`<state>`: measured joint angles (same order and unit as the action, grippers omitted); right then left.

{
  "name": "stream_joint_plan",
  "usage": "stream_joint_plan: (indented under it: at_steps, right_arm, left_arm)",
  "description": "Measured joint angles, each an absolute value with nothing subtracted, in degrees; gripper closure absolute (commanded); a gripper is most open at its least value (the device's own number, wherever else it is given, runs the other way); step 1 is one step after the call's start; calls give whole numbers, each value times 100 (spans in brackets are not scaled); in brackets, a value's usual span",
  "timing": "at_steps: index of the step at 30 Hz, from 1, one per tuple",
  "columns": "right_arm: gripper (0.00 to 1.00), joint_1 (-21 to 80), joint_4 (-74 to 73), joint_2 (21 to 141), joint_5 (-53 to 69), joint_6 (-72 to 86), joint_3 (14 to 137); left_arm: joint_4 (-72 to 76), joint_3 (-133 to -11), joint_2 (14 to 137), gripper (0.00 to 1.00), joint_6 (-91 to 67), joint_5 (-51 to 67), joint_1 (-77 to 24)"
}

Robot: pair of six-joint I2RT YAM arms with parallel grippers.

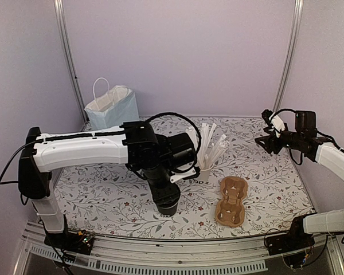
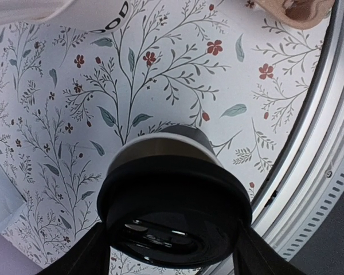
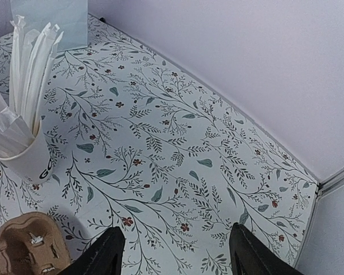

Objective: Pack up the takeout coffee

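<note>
The takeout coffee (image 1: 167, 207) is a black cup with a black lid, standing on the flowered table near the front middle. In the left wrist view the takeout coffee (image 2: 175, 189) fills the lower centre, its lid wedged between my two dark fingers. My left gripper (image 1: 167, 193) reaches down onto it from above, and in its own view my left gripper (image 2: 172, 229) is shut on the lid's sides. My right gripper (image 1: 264, 142) hovers over the back right of the table. In the right wrist view the right gripper (image 3: 175, 235) is open, with only tablecloth between its fingers.
A brown cardboard cup carrier (image 1: 231, 200) (image 3: 28, 246) (image 2: 301, 11) lies right of the coffee. A white cup of wrapped sticks (image 1: 209, 166) (image 3: 28, 154) (image 2: 74, 14) stands behind it. A pale blue paper bag (image 1: 112, 107) (image 3: 49, 20) stands at the back left. The table's metal front rail (image 2: 327, 143) runs close by.
</note>
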<state>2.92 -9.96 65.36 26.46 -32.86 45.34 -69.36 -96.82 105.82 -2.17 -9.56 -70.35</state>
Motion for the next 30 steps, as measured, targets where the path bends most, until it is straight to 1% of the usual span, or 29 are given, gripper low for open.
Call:
stream_joint_plan:
  at_steps: [19, 22, 25, 26, 27, 28, 30]
  right_arm:
    - [33, 292, -1052, 6539, 2888, -3347, 4534]
    - [32, 292, -1079, 6539, 2915, -3350, 4534]
    - [32, 292, -1094, 6539, 2921, -3354, 4534]
    - [32, 292, -1107, 6539, 2926, -3358, 4534]
    - [32, 292, -1118, 6539, 2928, -3365, 4534]
    - [32, 292, -1122, 6541, 2930, -3367, 4534]
    - [32, 292, -1131, 6541, 2932, -3371, 4534]
  left_arm:
    - [-6934, -9682, 10763, 43, -196, -1015, -6930]
    - [-6936, -9697, 10787, 41, -191, -1011, -6930]
    - [-6928, -9745, 10805, 35, -180, -1013, -6930]
    - [-6925, -9751, 10805, 19, -172, -1015, -6930]
    - [-6923, -9756, 10805, 13, -169, -1020, -6930]
    - [-6923, -9756, 10807, 3, -154, -1033, -6930]
    - [-6925, -9765, 10809, 0, -154, -1083, -6930]
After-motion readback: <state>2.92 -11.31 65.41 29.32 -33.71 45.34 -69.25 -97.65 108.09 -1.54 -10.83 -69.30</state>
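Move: The left hand still grips the black lid over the dark coffee cup, whose middle lies about 5 cm below and 1 cm ahead, level sideways. The straw cup stands some 14 cm ahead and 12 cm to the right, and the cardboard carrier about 5 cm ahead and 23 cm right. From the idle right hand, the coffee cup lies roughly 34 cm left, 18 cm back and 11 cm lower. The left hand eases the lid about 1 cm down and forward onto the coffee cup's rim, then opens. ##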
